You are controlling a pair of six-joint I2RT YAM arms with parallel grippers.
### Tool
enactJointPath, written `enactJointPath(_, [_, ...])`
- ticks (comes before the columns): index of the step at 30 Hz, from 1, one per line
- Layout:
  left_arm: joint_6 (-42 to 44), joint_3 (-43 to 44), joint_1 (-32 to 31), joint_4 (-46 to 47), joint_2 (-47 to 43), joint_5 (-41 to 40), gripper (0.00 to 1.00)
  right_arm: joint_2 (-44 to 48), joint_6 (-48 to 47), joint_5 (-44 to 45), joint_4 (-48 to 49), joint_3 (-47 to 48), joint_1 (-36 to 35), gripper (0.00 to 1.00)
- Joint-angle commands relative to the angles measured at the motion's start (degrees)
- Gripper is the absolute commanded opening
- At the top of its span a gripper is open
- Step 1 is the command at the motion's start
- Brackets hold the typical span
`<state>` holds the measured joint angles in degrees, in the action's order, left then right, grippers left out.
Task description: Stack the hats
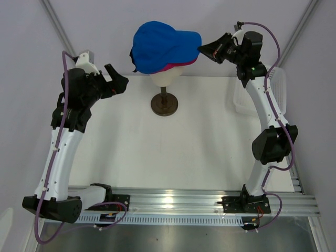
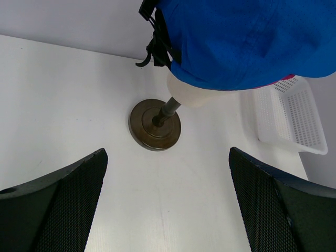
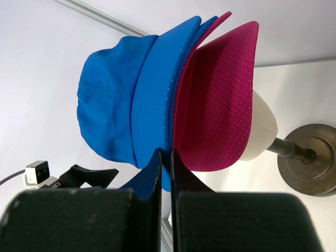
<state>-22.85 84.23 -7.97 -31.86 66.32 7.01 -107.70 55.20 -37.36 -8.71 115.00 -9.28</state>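
The blue hat (image 1: 160,44) sits on top of the pink hat (image 1: 177,66), both on the cream mannequin head (image 1: 165,79); only a pink sliver shows under the blue crown. In the right wrist view the blue hat (image 3: 115,100) and the pink hat (image 3: 220,94) have their brims lying together. My right gripper (image 1: 202,50) (image 3: 166,153) is shut on the brim edge, with blue fabric pinched between its fingers. My left gripper (image 1: 119,76) (image 2: 168,152) hangs open to the left of the head, holding nothing, with the blue hat (image 2: 247,42) above and ahead of it.
The mannequin head stands on a thin post with a round dark base (image 1: 164,104) (image 2: 155,125) on the white table. A white mesh basket (image 2: 289,115) (image 1: 239,102) lies at the right, partly behind my right arm.
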Motion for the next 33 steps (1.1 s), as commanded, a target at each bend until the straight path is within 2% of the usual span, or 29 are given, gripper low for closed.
enactJointPath(1, [0.88,0.50,0.32,1.09,-1.64,-0.68,0.99,-1.11,-2.47,1.94,-1.22,0.84,0.31,0.00])
enactJointPath(5, [0.88,0.50,0.32,1.09,-1.73,-0.85,1.00,-1.11,-4.83,3.17,-3.15,0.49,-0.04,0.00])
enactJointPath(9, [0.88,0.59,0.32,0.74,-1.90,-0.68,0.99,-0.41,-5.37,1.95,-1.06,-1.87,0.40,0.00])
enactJointPath(11, [1.14,0.85,0.32,0.39,-1.90,-0.41,0.99,-0.14,-5.45,1.33,0.09,-2.32,0.58,0.04])
enactJointPath(12, [1.23,1.03,0.32,0.13,-1.90,-0.41,0.99,0.03,-5.71,0.63,0.79,-2.15,0.66,0.12])
enactJointPath(14, [1.67,1.73,0.32,-0.92,-1.90,-0.76,1.00,0.56,-6.15,-0.16,2.11,-1.80,0.84,0.20])
enactJointPath(15, [1.93,2.43,0.32,-1.19,-1.99,-0.85,0.99,1.08,-7.11,-1.12,2.73,-1.45,0.93,0.30])
enactJointPath(17, [2.28,2.87,0.32,-2.06,-2.34,-1.46,1.00,1.53,-8.52,-1.92,1.86,1.09,1.28,0.43])
enactJointPath(18, [2.37,3.13,0.32,-2.33,-2.43,-1.56,1.00,1.79,-9.31,-3.05,0.38,2.23,1.54,0.59])
enactJointPath(20, [2.64,3.75,0.32,-3.47,-3.13,-1.73,1.00,3.45,-13.00,-3.59,-1.74,5.04,2.33,0.74])
enactJointPath(21, [2.46,3.75,0.32,-3.82,-3.39,-1.99,1.00,4.07,-14.58,-3.85,-3.84,5.75,2.60,0.95])
enactJointPath(22, [2.29,3.67,0.32,-4.18,-3.74,-2.08,1.00,4.86,-16.25,-3.51,-5.08,6.28,2.86,1.00])
enactJointPath(26, [2.20,1.83,0.32,-7.86,-5.15,-2.70,1.00,11.26,-26.51,0.52,-12.28,6.21,3.92,0.99])
enactJointPath(29, [2.11,-1.58,0.32,-10.50,-7.61,-3.75,0.99,16.53,-33.11,7.20,-19.83,3.40,3.92,0.99])
enactJointPath(32, [1.85,-6.42,0.32,-10.59,-11.65,-1.74,0.99,22.59,-35.77,14.76,-21.87,-3.88,4.00,1.00])
enactJointPath(33, [1.06,-7.40,0.32,-10.59,-12.79,-1.47,1.00,24.27,-35.95,18.43,-21.61,-9.21,3.92,1.00])
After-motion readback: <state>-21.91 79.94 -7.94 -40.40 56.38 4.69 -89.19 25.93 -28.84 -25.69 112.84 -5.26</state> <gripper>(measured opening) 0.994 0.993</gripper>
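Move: The right fingers still pinch the edge of the blue brim; the stacked hats' middle lies about 13 cm to that hand's left and 4 cm ahead, level with it. The stand's base is right under the hats, some 40 cm below the hand; the white basket stands about 35 cm right, 12 cm ahead, 38 cm down. From the left hand, the hats are about 17 cm ahead, 19 cm right and slightly higher. Right fingers open off the blue brim, retreating about 12 cm back-right and up; left hand backs 5 cm. ##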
